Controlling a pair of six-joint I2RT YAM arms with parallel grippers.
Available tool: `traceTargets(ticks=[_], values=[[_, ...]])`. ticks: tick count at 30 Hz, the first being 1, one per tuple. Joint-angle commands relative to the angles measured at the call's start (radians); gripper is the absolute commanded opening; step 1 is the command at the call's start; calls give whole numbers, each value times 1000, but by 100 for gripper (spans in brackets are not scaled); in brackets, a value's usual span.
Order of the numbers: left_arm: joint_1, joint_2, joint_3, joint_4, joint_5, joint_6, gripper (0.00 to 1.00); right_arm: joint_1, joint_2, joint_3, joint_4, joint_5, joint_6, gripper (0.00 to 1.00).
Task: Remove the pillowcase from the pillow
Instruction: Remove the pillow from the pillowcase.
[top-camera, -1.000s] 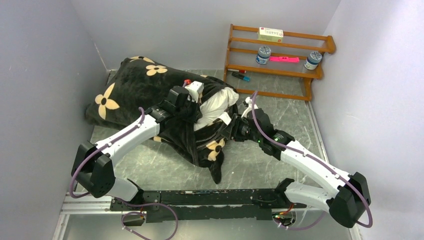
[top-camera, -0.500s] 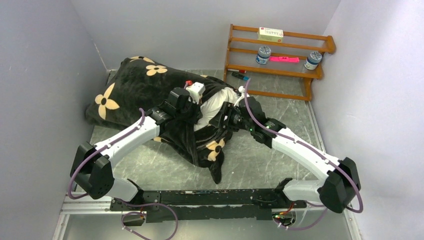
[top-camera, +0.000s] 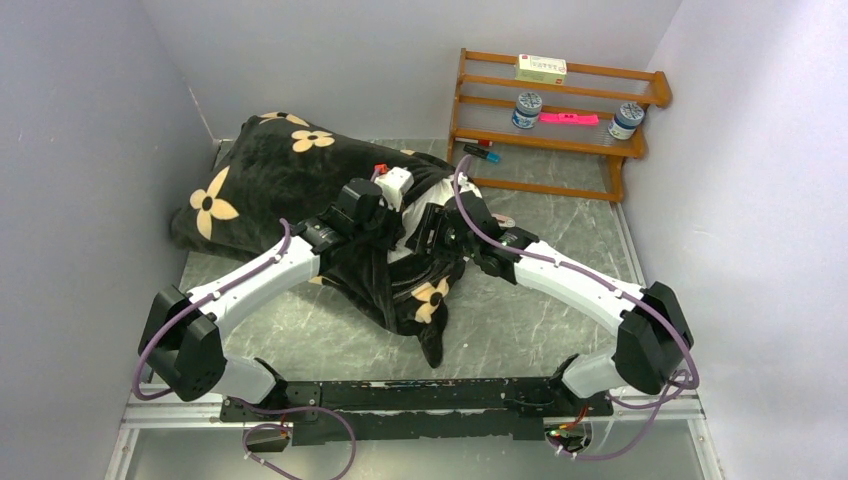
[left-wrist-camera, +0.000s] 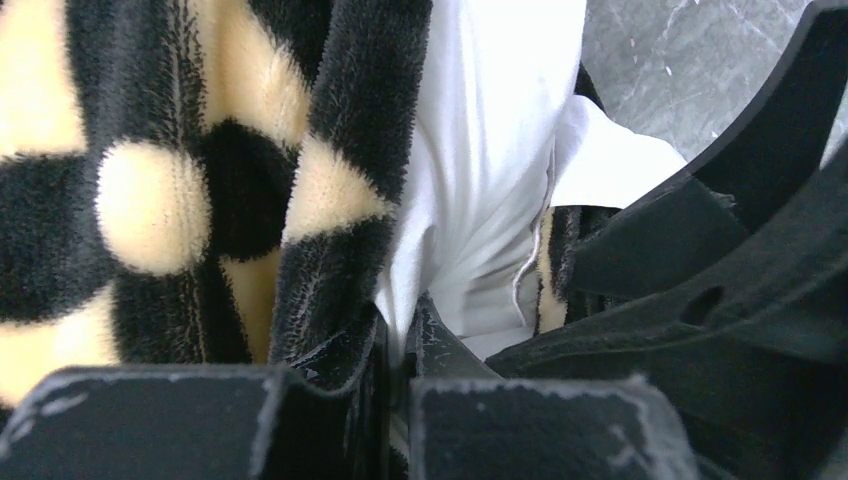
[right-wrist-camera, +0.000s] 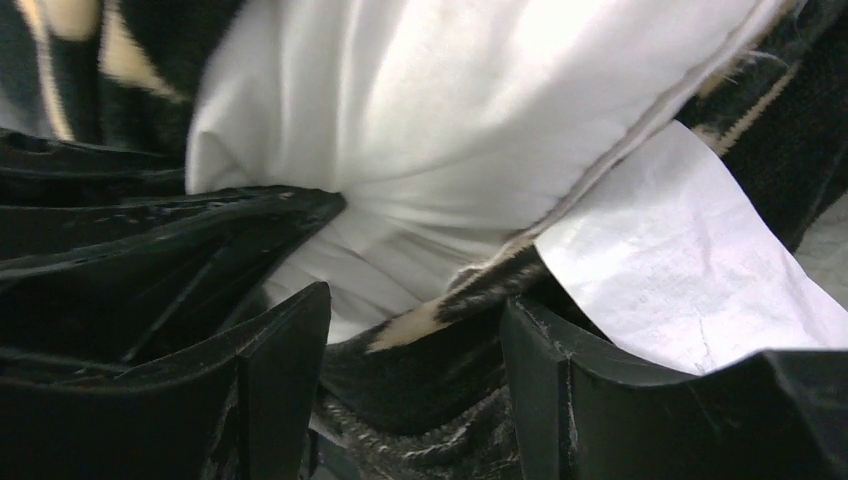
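Observation:
The black plush pillowcase (top-camera: 270, 170) with tan flowers lies at the back left, its open end bunched toward the middle. The white pillow (right-wrist-camera: 450, 100) bulges out of that opening. My left gripper (left-wrist-camera: 405, 320) is shut on a fold of the pillow's white fabric (left-wrist-camera: 490, 150), right beside the pillowcase edge (left-wrist-camera: 340, 150). My right gripper (right-wrist-camera: 415, 300) stands open at the same opening, with the pillowcase's furry rim (right-wrist-camera: 440, 380) lying between its fingers. In the top view both grippers meet there, left (top-camera: 393, 228) and right (top-camera: 428, 225). A white label (right-wrist-camera: 680, 280) hangs off the rim.
A wooden rack (top-camera: 560, 150) stands at the back right with two jars (top-camera: 527, 108), a box (top-camera: 540, 68) and a pink item (top-camera: 568, 118); markers (top-camera: 480, 152) lie by its foot. Walls close in on the left, back and right of the marble floor (top-camera: 560, 240).
My right arm has swung left to the pillow's open end and its jaws have spread wider. The left gripper has stayed shut in place.

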Motion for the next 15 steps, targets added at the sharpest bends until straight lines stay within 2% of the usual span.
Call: traceTargets(ticks=[1,4,7,14,15], values=[[5,-40,-11,-8,-84,32,5,14,14,29,-68,41,13,65],[5,-38,-10,-12,-106,33,5,21,6,3,-110,49,12,62],[5,-36,-9,-16,-115,33,5,21,-14,-33,-131,63,13,55],[5,-35,-7,-22,-145,37,5,21,-39,-88,-184,95,-8,35],[5,-35,-7,-22,-145,37,5,21,-40,-96,-186,93,-10,29]])
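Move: The pillowcase's rim, where it edges the white pillow, lies just under my right hand: about 2 cm back, 2 cm to its right and 4 cm below. The white tag is some 6 cm to that hand's right and 1 cm ahead; the bared pillow bulges about 6 cm ahead, 1 cm to the right. Both are a few centimetres below. From my left hand the rim is roughly 5 cm to the right, 3 cm back and 2 cm lower. I sink my right hand about 3 cm onto the pillowcase rim, easing back and to the right by nearly 2 cm each and tilting slightly. On the way my spread fingers close to roughly half their gap, bracketing the dark rim with its beige patch, not yet shut. My left hand stays where it is and keeps its pinch on the white cloth beside the case's fold. ##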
